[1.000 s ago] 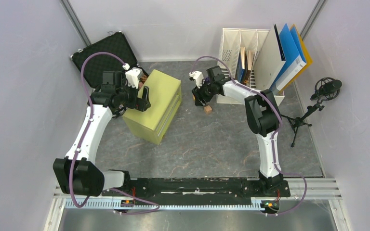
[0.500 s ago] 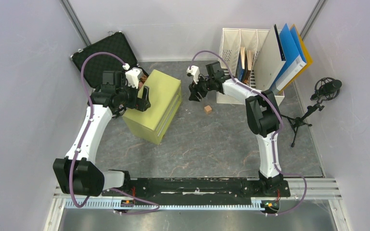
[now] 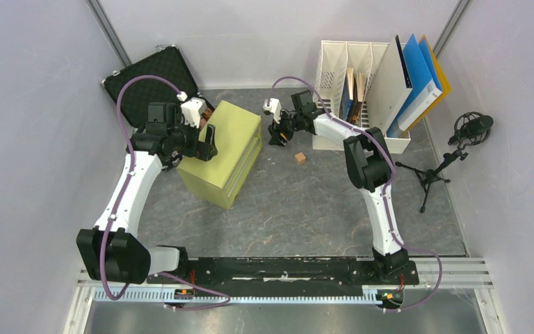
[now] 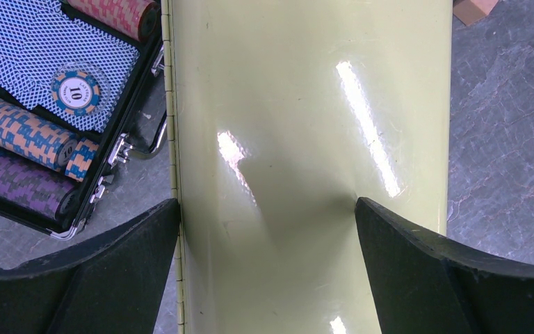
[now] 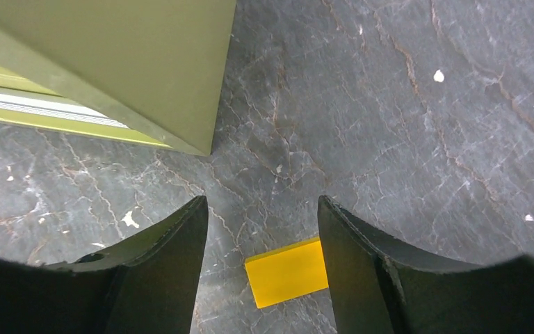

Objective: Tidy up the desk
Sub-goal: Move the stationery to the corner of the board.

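Observation:
The desk (image 3: 306,209) is a dark grey veined surface. On its left stands a yellow-green drawer cabinet (image 3: 226,149). My left gripper (image 3: 207,145) is open over the cabinet's glossy top (image 4: 306,104). One of its fingertips (image 4: 160,223) sits at the hinged edge, the other on the panel. My right gripper (image 3: 275,136) hangs open just off the cabinet's far right corner (image 5: 111,56). A small yellow block (image 5: 288,273) lies flat on the desk between its fingers, close to the right one. A small brown block (image 3: 300,158) lies free to that gripper's right.
An open black case (image 3: 156,83) with poker chips and cards (image 4: 42,104) lies behind the cabinet at far left. A white file rack (image 3: 361,83) with books and blue folders (image 3: 417,76) stands at the back right. A microphone on a tripod (image 3: 459,139) is at the right edge.
My right gripper has moved left from above the brown block toward the cabinet, leaving that block where it was on the desk. Its jaws have widened slightly. The left arm has not moved.

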### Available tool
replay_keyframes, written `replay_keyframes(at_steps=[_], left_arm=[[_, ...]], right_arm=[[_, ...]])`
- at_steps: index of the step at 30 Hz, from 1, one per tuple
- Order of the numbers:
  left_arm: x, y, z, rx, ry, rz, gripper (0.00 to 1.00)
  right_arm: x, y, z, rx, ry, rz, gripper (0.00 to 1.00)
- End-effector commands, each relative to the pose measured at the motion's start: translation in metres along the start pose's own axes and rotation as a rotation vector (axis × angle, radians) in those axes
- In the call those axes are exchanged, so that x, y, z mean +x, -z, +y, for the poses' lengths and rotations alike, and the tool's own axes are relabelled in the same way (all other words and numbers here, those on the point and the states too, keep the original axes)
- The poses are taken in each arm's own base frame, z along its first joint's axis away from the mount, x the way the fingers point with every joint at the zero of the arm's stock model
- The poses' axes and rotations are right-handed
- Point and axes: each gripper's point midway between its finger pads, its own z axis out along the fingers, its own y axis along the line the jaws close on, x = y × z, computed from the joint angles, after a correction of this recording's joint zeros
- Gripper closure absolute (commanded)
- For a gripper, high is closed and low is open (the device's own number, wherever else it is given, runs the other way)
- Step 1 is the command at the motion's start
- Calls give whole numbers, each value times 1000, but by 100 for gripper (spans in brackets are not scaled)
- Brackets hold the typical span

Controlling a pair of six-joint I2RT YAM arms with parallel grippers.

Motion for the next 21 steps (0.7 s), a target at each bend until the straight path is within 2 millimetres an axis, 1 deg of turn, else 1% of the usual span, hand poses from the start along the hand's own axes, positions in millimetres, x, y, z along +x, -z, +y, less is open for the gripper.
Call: replay_keyframes(at_steps=[1, 6, 9, 14, 16, 18, 19, 21], left_arm=[[5, -7, -14, 62, 4, 23, 0], [2, -5, -15, 65, 2, 13, 0], [2, -4, -17, 70, 3, 12, 0], [4, -3, -18, 77, 3, 14, 0], [6, -1, -19, 79, 3, 14, 0], [7, 0, -19, 72, -2, 11, 0], [7, 2, -18, 63, -3, 9, 0], [4, 4, -12, 25, 2, -2, 0]], right_arm=[[-2, -3, -10, 40, 44, 39, 35], [22, 2, -14, 87, 39, 145, 35], [38, 9, -15, 115, 37, 221, 36], [63, 32, -17, 178, 69, 336, 36], [68, 43, -20, 203, 76, 364, 36], [68, 54, -22, 219, 82, 380, 37], [66, 59, -23, 224, 85, 378, 37], [56, 62, -17, 204, 92, 347, 36]])
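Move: Almost under the right hand lies the yellow block, about 3 cm below, some 2 cm to the right and 1 cm ahead. The brown block is roughly 7 cm back and 8 cm to the right of this hand; the file rack's near left corner is 11 cm right and 2 cm back. The cabinet's far right corner stands 8 cm left, 2 cm ahead. From the left hand the yellow block lies about 13 cm ahead, 22 cm right and 18 cm below. Sinking about 2.5 cm to the table around the yellow block, the right hand then draws to the right, some 6 cm in all, towards the file rack's near left corner. Meanwhile the wrist swings the fingers some 20 degrees steeper towards the table; their part-open gap stays as it is, and the farther-out fingertip ends close beside the block. ##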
